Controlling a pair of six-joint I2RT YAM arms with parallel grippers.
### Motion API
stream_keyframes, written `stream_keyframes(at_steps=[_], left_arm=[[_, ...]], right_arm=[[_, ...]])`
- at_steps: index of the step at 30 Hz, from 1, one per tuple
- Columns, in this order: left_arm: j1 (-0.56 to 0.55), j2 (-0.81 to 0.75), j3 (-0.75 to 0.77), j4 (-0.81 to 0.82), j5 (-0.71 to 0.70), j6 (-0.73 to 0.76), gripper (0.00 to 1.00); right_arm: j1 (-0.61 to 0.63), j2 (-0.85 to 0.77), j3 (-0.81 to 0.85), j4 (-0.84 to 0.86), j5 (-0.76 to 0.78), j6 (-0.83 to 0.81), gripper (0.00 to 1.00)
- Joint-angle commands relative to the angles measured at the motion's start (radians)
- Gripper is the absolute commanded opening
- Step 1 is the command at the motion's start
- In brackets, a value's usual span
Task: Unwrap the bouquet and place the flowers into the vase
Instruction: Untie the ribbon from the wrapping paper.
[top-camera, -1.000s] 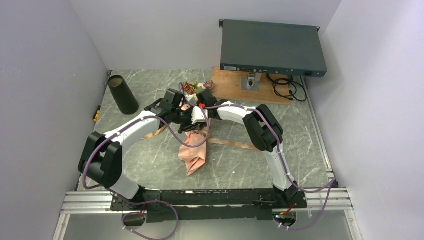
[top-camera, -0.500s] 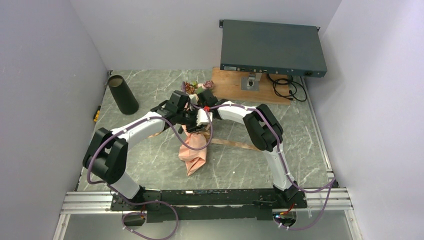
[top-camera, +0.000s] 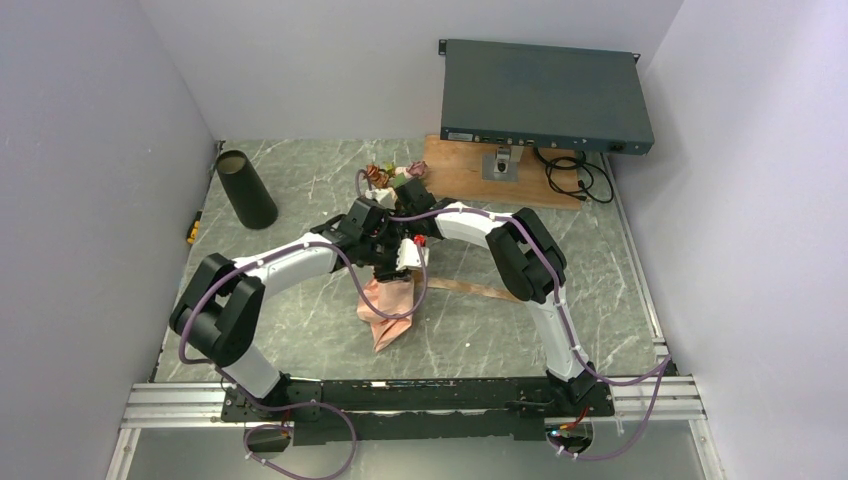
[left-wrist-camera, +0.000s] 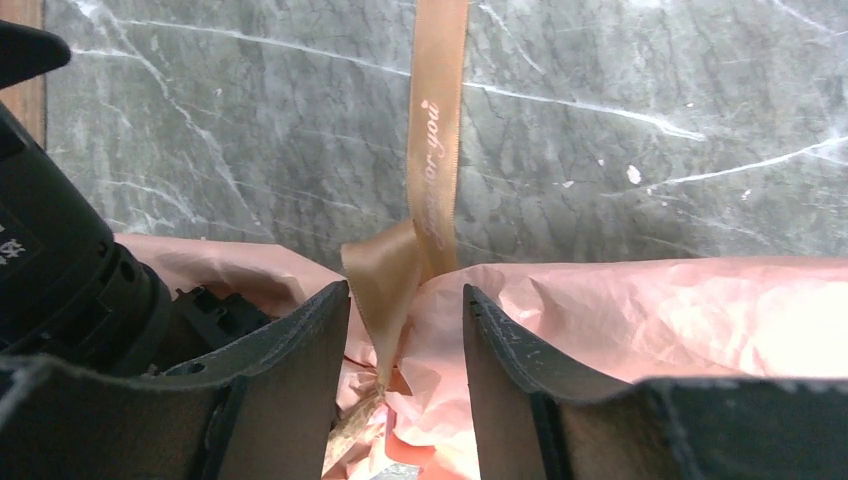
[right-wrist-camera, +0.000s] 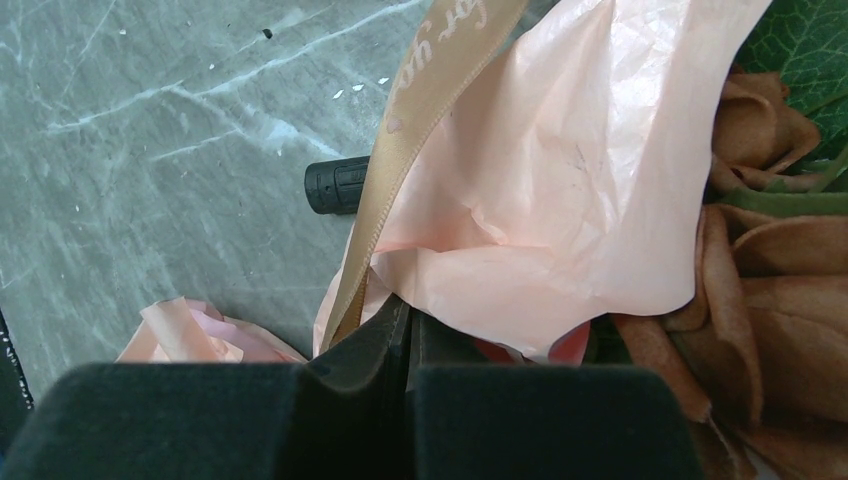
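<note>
The bouquet lies mid-table, its flowers (top-camera: 385, 178) pointing to the far side and its crinkled pink paper (top-camera: 388, 305) trailing towards me. Both grippers meet at its neck. My left gripper (top-camera: 385, 255) (left-wrist-camera: 405, 310) is open, its fingers standing either side of a fold of the tan ribbon (left-wrist-camera: 435, 150) above the paper (left-wrist-camera: 650, 320). My right gripper (top-camera: 408, 250) (right-wrist-camera: 405, 318) is shut at the edge of the pink paper (right-wrist-camera: 560, 170), with rust roses (right-wrist-camera: 770, 270) to its right. The black vase (top-camera: 246, 190) stands upright at the far left, away from both arms.
A grey rack box (top-camera: 545, 95) sits on a wooden board (top-camera: 460, 170) at the back right, with black cables (top-camera: 575, 175) beside it. One ribbon tail (top-camera: 475, 289) runs right across the marble. A yellow tool (top-camera: 192, 230) lies by the left wall.
My left gripper has moved right onto the bouquet's neck and its jaws have widened. The ribbon tail on the left side no longer shows. The right gripper has stayed shut in place.
</note>
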Motion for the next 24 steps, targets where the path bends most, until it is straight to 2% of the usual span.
stream_keyframes(at_steps=[1,3,5,9,10,15,20,24], left_arm=[[-0.015,0.033,-0.006,0.019,-0.038,0.012,0.52],[-0.019,0.045,0.002,0.02,-0.051,0.012,0.5],[-0.022,0.053,0.009,0.012,-0.061,0.011,0.42],[-0.022,0.026,0.041,-0.022,-0.062,-0.011,0.05],[-0.022,0.007,0.049,-0.028,-0.064,-0.015,0.0],[-0.017,-0.089,0.113,-0.092,-0.08,0.058,0.0],[0.015,-0.159,0.216,-0.198,0.003,0.081,0.0],[0.017,-0.204,0.21,-0.287,0.08,0.151,0.0]], right_arm=[[0.003,0.054,-0.02,-0.063,0.076,-0.061,0.0],[0.003,0.055,-0.023,-0.062,0.077,-0.062,0.0],[0.003,0.054,-0.027,-0.06,0.081,-0.064,0.0],[0.003,0.053,-0.036,-0.056,0.086,-0.071,0.0],[0.003,0.054,-0.039,-0.056,0.086,-0.073,0.0],[0.003,0.065,-0.046,-0.055,0.09,-0.084,0.0],[0.003,0.07,-0.053,-0.053,0.087,-0.088,0.0],[0.003,0.072,-0.054,-0.049,0.085,-0.083,0.0]])
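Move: The folded loop of ribbon I want stands between my half-open left fingers, about 2 cm below and 1 cm forward of their midpoint. From there the paper skirt lies some 10 cm back and 5 cm down, the flower heads about 22 cm forward and 3 cm lower, and the ribbon's right tail around 15 cm right, 4 cm back and 7 cm down. From my right hand the loop is roughly 4 cm back and 3 cm up, with no clear sideways offset. I sink my left hand just over 1 cm and shut the half-open fingers, pinching the standing ribbon loop above the bouquet's tied neck. Then I draw it straight up about 6 cm, easing some 2 cm to the left late in the lift. My right hand stays put, fingers still shut at the neck beside the knot. ##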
